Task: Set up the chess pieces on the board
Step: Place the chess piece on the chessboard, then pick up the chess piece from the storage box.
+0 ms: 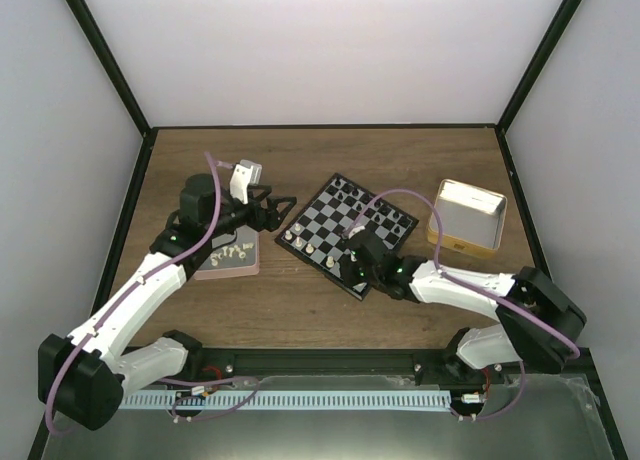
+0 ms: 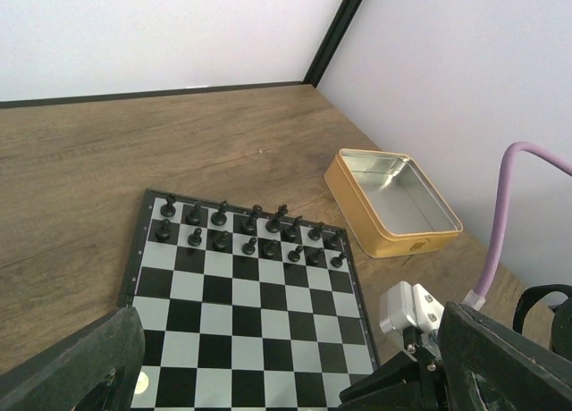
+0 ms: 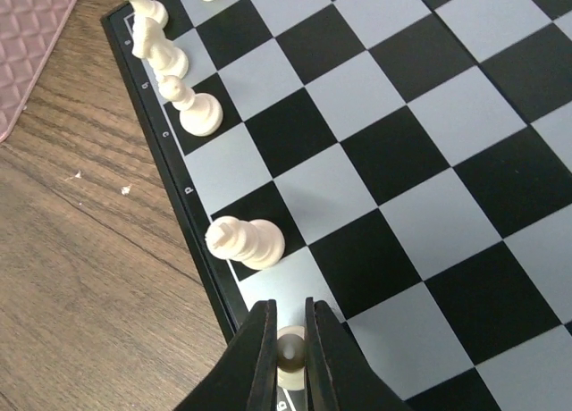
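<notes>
The board point(image 1: 340, 225) lies at mid-table, turned diagonally. Black chess pieces point(image 2: 250, 228) fill two rows along its far side. Several cream pieces point(image 3: 198, 112) stand along the near-left edge, one point(image 3: 246, 241) closest to my right gripper. My right gripper point(image 3: 288, 339) is shut on a small cream piece point(image 3: 289, 356), low over the board's edge square at the near corner point(image 1: 352, 272). My left gripper point(image 1: 283, 208) hangs open and holds nothing just left of the board, its dark fingers point(image 2: 80, 366) framing the left wrist view. More cream pieces point(image 1: 232, 250) lie on the pink tray.
A pink square tray point(image 1: 245, 267) sits left of the board under the left arm. A tan box point(image 1: 468, 217) with a silvery inside stands to the board's right. The right arm's wrist camera point(image 2: 409, 308) shows close by in the left wrist view.
</notes>
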You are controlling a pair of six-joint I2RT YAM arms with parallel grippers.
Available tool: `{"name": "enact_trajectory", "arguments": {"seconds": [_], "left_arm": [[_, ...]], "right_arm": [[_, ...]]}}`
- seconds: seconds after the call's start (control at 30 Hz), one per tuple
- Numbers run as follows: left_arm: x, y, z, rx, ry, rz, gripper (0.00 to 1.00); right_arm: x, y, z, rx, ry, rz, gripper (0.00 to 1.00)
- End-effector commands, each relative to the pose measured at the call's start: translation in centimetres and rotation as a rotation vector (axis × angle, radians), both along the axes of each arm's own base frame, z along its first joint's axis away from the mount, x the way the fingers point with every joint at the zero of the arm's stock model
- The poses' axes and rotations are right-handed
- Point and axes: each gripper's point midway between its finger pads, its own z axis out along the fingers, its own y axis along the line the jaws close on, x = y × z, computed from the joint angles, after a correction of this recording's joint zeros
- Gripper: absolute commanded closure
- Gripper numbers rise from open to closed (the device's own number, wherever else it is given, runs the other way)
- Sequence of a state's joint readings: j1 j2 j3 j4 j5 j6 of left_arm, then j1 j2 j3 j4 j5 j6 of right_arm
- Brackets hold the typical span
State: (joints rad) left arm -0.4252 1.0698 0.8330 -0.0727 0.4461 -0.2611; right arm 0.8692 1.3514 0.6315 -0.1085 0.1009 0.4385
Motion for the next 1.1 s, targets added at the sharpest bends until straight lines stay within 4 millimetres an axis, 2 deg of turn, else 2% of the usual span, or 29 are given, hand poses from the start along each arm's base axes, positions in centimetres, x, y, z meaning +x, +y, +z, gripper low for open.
{"name": "enact_trajectory", "arguments": {"seconds": [0.0, 0.4, 0.47, 0.67, 0.87, 0.97, 1.07], "left_arm": [[0.3, 0.2, 0.7, -0.006, -0.025, 0.010, 0.08], [0.2, 0.2, 0.4, -0.005, -0.020, 0.007, 0.08], [0.2, 0.2, 0.4, -0.005, -0.019, 0.008, 0.08], [0.2, 0.2, 0.4, -0.001, -0.019, 0.008, 0.08], [0.1, 0.3, 0.3, 0.000, -0.020, 0.013, 0.08], [0.2, 0.5, 0.4, 0.000, -0.017, 0.027, 0.08], [0.7, 1.4, -0.1, 0.007, 0.015, 0.096, 0.08]], "right_arm": [[0.4, 1.5, 1.2, 0.052, -0.063, 0.049, 0.99], [0.7, 1.8, 0.6, 0.037, -0.061, 0.052, 0.98], [0.7, 1.8, 0.5, 0.034, -0.058, 0.052, 0.94], [0.5, 1.9, 0.5, 0.034, -0.045, 0.059, 0.76], [0.0, 1.7, 0.8, 0.053, -0.032, 0.058, 0.74], [0.0, 1.6, 1.6, 0.067, -0.039, 0.049, 0.72], [0.7, 1.0, 2.7, 0.065, -0.052, -0.016, 0.67]]}}
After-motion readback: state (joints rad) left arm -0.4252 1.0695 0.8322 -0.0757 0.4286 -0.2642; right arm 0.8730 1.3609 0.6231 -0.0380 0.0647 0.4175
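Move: The white chess piece pinched in my right fingers is bound for the light edge square just beyond the tall white piece, whose centre is roughly 1 cm to my right hand's left, level ahead, and 3 cm down. The tall white piece stands about 2 cm ahead and 4 cm left; the corner white piece lies some 3 cm back and 4 cm right. From my left hand that square is about 8 cm back, 13 cm right and 23 cm below. I shift the held chess piece about 1 cm left with my right hand, in from the board's rim over the light square beside the tall white piece, with a slight lift on the way. Then I lower it about 1 cm onto the square, open the fingers to roughly a third, and just start to rise off its head. ##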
